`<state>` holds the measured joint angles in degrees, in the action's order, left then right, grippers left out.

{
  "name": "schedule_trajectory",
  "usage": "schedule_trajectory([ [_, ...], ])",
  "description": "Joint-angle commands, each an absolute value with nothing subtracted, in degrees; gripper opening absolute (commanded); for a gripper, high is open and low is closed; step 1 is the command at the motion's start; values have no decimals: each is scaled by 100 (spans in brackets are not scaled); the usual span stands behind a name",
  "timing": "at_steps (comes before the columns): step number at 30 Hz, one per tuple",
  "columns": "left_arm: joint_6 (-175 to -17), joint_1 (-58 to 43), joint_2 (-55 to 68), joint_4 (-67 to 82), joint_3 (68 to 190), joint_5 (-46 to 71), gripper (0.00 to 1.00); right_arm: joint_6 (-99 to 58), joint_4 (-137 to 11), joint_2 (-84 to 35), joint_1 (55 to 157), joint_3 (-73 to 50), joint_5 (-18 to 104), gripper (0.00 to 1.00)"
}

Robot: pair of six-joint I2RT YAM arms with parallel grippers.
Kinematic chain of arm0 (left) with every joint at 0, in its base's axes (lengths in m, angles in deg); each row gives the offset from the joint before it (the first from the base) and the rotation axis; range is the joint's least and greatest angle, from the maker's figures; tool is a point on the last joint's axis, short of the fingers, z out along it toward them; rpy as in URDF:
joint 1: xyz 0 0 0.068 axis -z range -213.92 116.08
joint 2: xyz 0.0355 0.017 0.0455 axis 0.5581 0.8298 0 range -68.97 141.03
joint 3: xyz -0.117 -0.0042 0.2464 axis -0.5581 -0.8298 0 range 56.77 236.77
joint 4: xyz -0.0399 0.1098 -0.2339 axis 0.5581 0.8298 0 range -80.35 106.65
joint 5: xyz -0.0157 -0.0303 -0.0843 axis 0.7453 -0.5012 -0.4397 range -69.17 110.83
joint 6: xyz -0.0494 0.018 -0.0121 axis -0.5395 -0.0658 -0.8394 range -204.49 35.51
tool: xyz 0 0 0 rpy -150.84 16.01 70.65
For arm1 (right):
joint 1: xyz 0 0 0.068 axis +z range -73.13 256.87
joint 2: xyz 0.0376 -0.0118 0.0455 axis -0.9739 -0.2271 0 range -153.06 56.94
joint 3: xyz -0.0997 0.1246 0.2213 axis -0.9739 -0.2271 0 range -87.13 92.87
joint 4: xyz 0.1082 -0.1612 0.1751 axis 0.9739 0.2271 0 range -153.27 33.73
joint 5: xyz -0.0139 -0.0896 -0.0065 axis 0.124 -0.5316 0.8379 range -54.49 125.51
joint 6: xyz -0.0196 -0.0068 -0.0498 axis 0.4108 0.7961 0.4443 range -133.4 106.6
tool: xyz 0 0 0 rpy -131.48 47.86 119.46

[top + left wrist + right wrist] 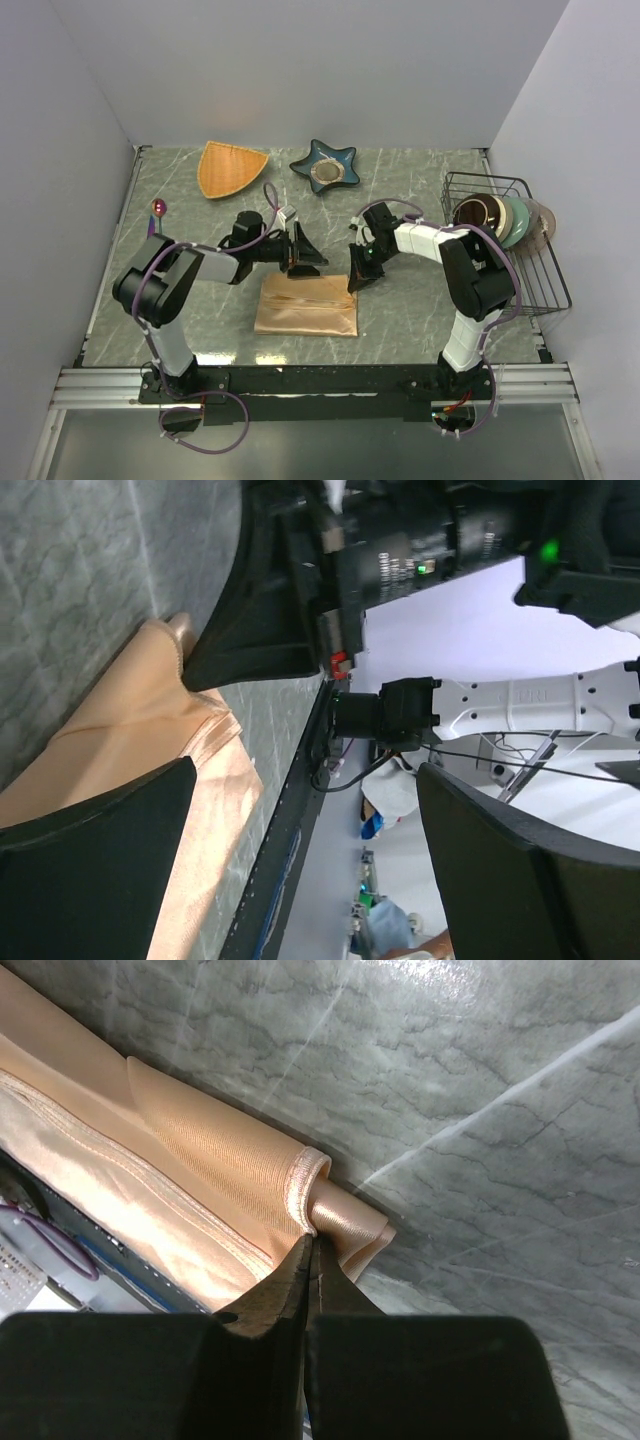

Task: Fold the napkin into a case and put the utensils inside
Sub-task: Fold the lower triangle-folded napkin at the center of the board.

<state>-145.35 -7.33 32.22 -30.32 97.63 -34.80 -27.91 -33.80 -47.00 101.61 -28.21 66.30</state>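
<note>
The peach-orange napkin [306,305] lies folded into a flat rectangle on the marble table, near the front. My right gripper [355,282] is at its far right corner. In the right wrist view its jaws [312,1242] are pressed together on the hemmed corner of the napkin [200,1160]. My left gripper [305,258] hovers over the far edge, open. Its fingers [100,860] stand wide apart with nothing between them, well above the napkin [120,730]. One utensil, a purple-sheened spoon [157,211], lies at the far left of the table.
An orange fan-shaped dish [232,167] and a blue star-shaped dish [325,167] sit at the back. A black wire rack [530,270] holding bowls and plates stands on the right. The table's metal rail runs along the front.
</note>
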Motion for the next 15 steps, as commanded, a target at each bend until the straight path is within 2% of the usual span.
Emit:
schedule_trajectory([
  [1, -14778, -694, 3544, -3500, 9913, -3507, 98, -2694, -3611, -4756, 10263, -3044, 5907, 0],
  [4, -14400, -781, 3772, -2826, 9939, -3217, 98, -2685, -3611, -4782, 10271, -3053, 5880, 0],
  [15, -14232, -1274, 4520, -2744, 9711, -3216, 99, -2633, -3515, -4923, 10271, -3009, 5520, 0],
])
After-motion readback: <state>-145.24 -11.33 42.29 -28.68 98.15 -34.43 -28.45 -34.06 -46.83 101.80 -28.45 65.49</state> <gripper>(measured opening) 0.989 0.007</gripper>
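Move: The napkin's far folded strip has its middle about 2 cm left of the left hand point, level with it front to back and some 10 cm below. The right gripper's shut tips are about 8 cm to the left hand's right, at the strip's right end, also 10 cm lower. The napkin's near half lies roughly 7 cm back and 2 cm left of the left hand. From the right hand, the strip's middle is about 9 cm left and 1 cm below. With its fingers still wide open and pointing to the right, the left hand sinks some 6 cm onto the napkin's far strip, easing about 2 cm forward and 2 cm left on the way, and rolls about 10 degrees while its fingertips dip slightly; the descent has stopped by the end, with its lower finger at the cloth, seemingly bearing on it. The right hand stays put, fingers shut, its tips keeping the strip's right corner down. ##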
